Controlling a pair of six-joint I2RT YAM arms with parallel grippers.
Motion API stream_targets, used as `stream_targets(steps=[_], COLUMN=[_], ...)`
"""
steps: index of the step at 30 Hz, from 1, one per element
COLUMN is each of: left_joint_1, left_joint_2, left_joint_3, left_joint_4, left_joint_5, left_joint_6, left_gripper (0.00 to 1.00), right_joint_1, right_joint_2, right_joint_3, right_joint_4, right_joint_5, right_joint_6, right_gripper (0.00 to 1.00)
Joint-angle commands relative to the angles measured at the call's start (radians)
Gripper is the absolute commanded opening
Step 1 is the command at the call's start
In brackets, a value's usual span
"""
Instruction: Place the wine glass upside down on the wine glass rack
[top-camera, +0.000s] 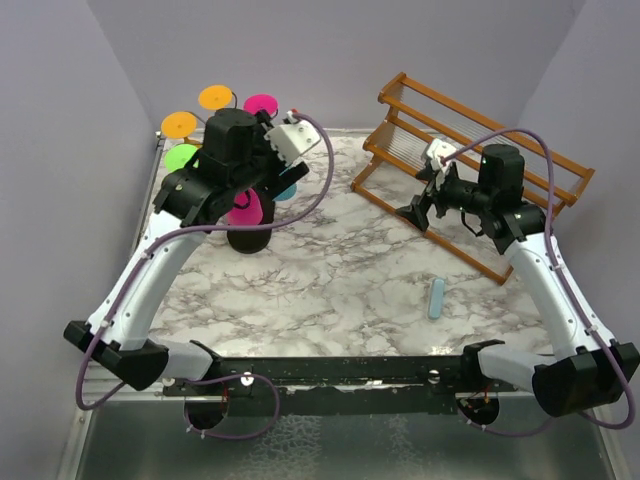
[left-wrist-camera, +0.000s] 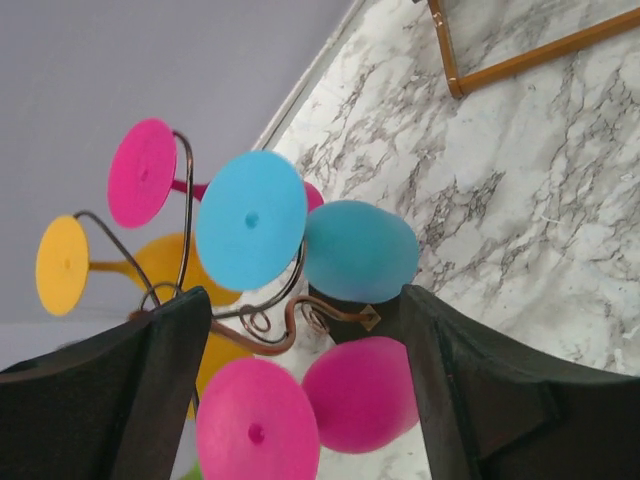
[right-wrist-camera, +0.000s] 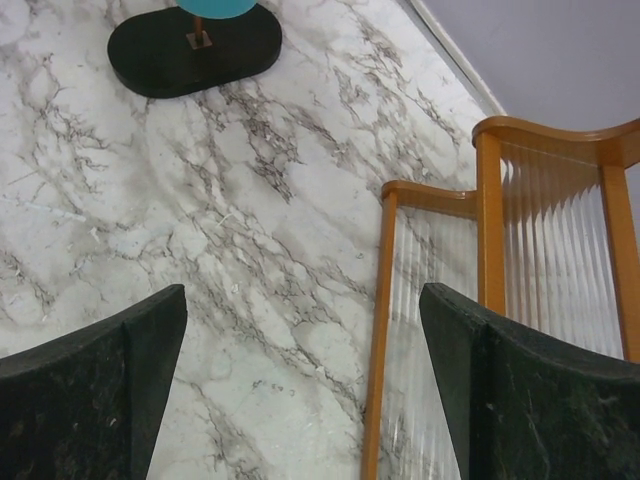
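The wine glass rack (left-wrist-camera: 268, 338), a thin wire tree with curled arms, stands on a black oval base (top-camera: 248, 240) at the back left. Several coloured glasses hang on it foot up. A magenta wine glass (left-wrist-camera: 360, 395) hangs bowl down between the fingers of my left gripper (left-wrist-camera: 303, 300), which is open; the bowl lies close to the right finger (left-wrist-camera: 450, 380) and well clear of the left one. A blue glass (left-wrist-camera: 360, 250) hangs just beyond it. My right gripper (right-wrist-camera: 300, 300) is open and holds nothing, over the marble near the wooden rack.
A large brown wooden slatted rack (top-camera: 470, 140) fills the back right, its edge (right-wrist-camera: 490, 230) just beside my right fingers. A small pale blue object (top-camera: 436, 298) lies on the marble table at the right front. Grey walls close in the back and sides.
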Motion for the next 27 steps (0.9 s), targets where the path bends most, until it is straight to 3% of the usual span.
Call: stream_targets(steps=[1,4,14,18,27], left_joint_1=[0.077,0.112,0.252,0.286,0.395], left_joint_2=[-0.095,-0.144,-0.313,-0.367,-0.487], left_joint_3=[-0.070,-0.101,-0.264,-0.349,-0.562], left_joint_4=[0.088,0.148,0.362,0.398,0.543], left_joint_5=[0.128,0.070,-0.270,-0.205,-0.036], left_joint_6=[-0.123,-0.173,-0.376,-0.359,-0.472], left_gripper=[0.86,0.98,0.99,0.99,0.99], right_joint_1=[-0.007,-0.007,-0.007,-0.007,-0.007], right_joint_2=[0.047,0.086,0.074,0.080,0.019], right_joint_3=[0.125,0.205,0.305,0.326,0.270], right_joint_4=[-0.124,-0.154,-0.069,-0.049,0.002], right_joint_5=[0.085,0.144,0.410,0.528,0.579], right_joint_6=[0.015,0.079,0.324,0.382,0.370], right_gripper=[1.00,1.00,1.00,1.00,1.00])
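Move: The blue wine glass already hangs upside down on the rack, about 6 cm ahead of the left hand, neither left nor right of it, its middle some 3 cm lower. From that hand, at similar height, the near pink glass lies level and 7 cm left, the far pink one 13 cm ahead and 3 left, the green one 3 ahead and 15 left. From the right hand, the blue glass is roughly 8 cm ahead, 19 left and 6 higher; the wooden shelf's middle is about 6 ahead, 11 right and 12 lower. Away from the blue wine glass, already let go, the left hand sweeps about 15 cm left past the near pink glass, arching up some 5 cm and sinking again, while its fingers spread fully and the wrist levels and turns counter-clockwise to point forward. The right hand, open and empty, rises 7 cm while drawing forward and right, turning about 35 degrees clockwise towards the wooden shelf. ##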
